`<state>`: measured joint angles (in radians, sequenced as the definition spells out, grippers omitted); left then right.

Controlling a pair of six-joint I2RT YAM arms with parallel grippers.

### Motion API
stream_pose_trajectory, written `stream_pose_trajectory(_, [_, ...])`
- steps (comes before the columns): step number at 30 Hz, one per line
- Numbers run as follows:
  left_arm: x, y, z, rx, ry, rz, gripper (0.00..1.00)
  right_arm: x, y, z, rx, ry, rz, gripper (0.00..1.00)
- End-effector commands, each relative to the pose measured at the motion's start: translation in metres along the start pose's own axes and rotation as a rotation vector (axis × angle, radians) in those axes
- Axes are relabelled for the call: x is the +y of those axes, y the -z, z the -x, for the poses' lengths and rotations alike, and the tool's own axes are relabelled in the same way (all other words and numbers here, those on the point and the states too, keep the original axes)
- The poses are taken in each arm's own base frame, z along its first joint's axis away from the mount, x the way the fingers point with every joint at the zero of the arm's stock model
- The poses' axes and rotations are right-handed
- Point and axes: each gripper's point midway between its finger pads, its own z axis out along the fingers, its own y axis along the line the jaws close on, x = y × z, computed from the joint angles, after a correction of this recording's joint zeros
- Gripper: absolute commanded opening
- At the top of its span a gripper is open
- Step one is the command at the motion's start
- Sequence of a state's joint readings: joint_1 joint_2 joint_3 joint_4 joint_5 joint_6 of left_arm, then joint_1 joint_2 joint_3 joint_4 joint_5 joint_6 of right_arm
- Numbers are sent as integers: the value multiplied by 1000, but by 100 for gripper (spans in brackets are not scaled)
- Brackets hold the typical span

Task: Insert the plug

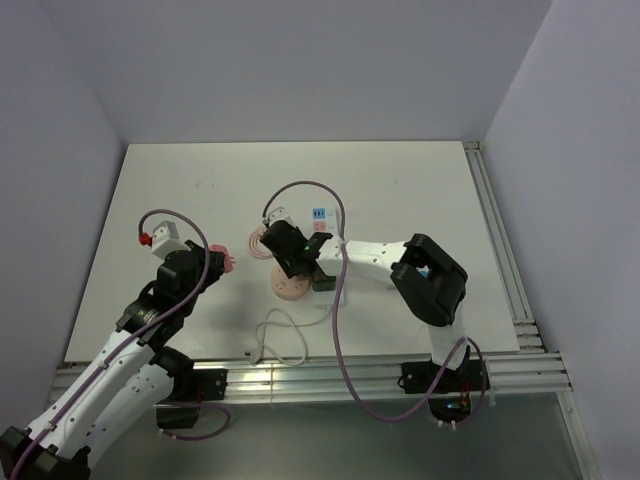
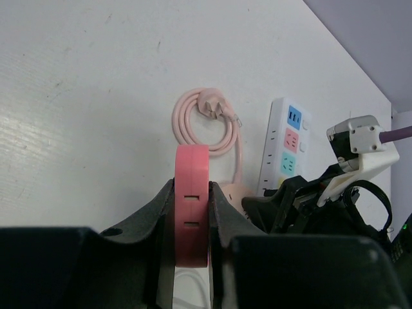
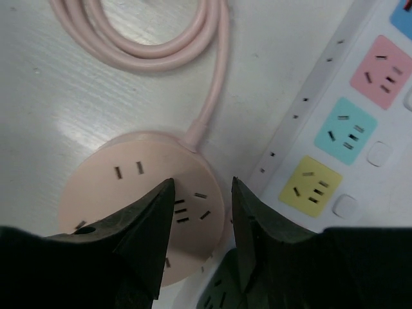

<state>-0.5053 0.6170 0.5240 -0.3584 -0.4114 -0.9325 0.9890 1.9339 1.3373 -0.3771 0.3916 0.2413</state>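
Note:
My left gripper (image 2: 192, 185) is shut on a flat red plug (image 2: 192, 219), held upright above the table with two slots on the edge facing me. Its pins show only from above. From above, the left gripper (image 1: 218, 262) hangs to the left of the sockets. A round pink socket (image 3: 129, 187) (image 1: 290, 287) lies beside a white power strip (image 3: 302, 116) (image 1: 320, 220) with coloured outlets. My right gripper (image 3: 203, 183) (image 1: 300, 262) stands over the round socket's right edge, jaws apart, with nothing between them.
The round socket's pink cord lies coiled (image 2: 193, 125) (image 1: 257, 243) to its left, ending in a three-pin plug (image 2: 209, 106). A loose white cable (image 1: 285, 335) lies near the front edge. Metal rails (image 1: 350, 370) run along the near and right sides, and walls enclose the table.

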Motion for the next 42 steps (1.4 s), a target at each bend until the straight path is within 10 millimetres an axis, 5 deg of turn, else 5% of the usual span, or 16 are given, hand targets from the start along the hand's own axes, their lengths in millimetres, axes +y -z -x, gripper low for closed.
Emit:
stream_pose_trajectory(1, [-7,3,6,-8,-4,-25,0,32,8,-1,23,-8,169,48])
stream_pose_trajectory(3, [-8,4,9,-12,-5,-26,0,47,12,0,22,-26,258,52])
stream_pose_trajectory(6, [-10,6,10,-13,-10,-29,0,61,14,-4,33,-70,369,73])
stream_pose_trajectory(11, [-10,9,13,-20,-9,-33,0,45,11,-5,50,-128,406,78])
stream_pose_trajectory(15, [-11,10,13,-20,-11,-40,0,33,14,0,18,-129,376,95])
stream_pose_trajectory(26, [-14,8,12,-10,-17,-47,0,44,20,-12,77,-129,470,96])
stream_pose_trajectory(35, [-13,9,1,42,-42,-53,0,89,69,-2,96,-245,785,95])
stream_pose_trajectory(42, [-21,12,-25,206,-152,-107,0,62,76,27,3,-288,732,95])
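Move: The round pink socket lies right at the open right hand: its middle about 2 cm back, 2 cm to the left and some 2 cm below. From that hand, the coiled pink cord is about 7 cm ahead and 8 cm left, the white power strip's middle about 3 cm ahead and 6 cm right, and the green adapter about 3 cm back and 5 cm right. From the left hand, the round socket is about 13 cm right, 2 cm ahead and 14 cm below. With its fingers spreading from half to wide open at the round socket's edge, the right hand shoves the socket away from the power strip, going about 4 cm left and 2 cm back. It eases a little right, then sweeps some 6 cm back and again left, turning its fingers to point left and down, and finally lifts about 3 cm. Late on, the left hand, still gripping the pink plug, sinks and edges right towards the socket, about 3 cm. ##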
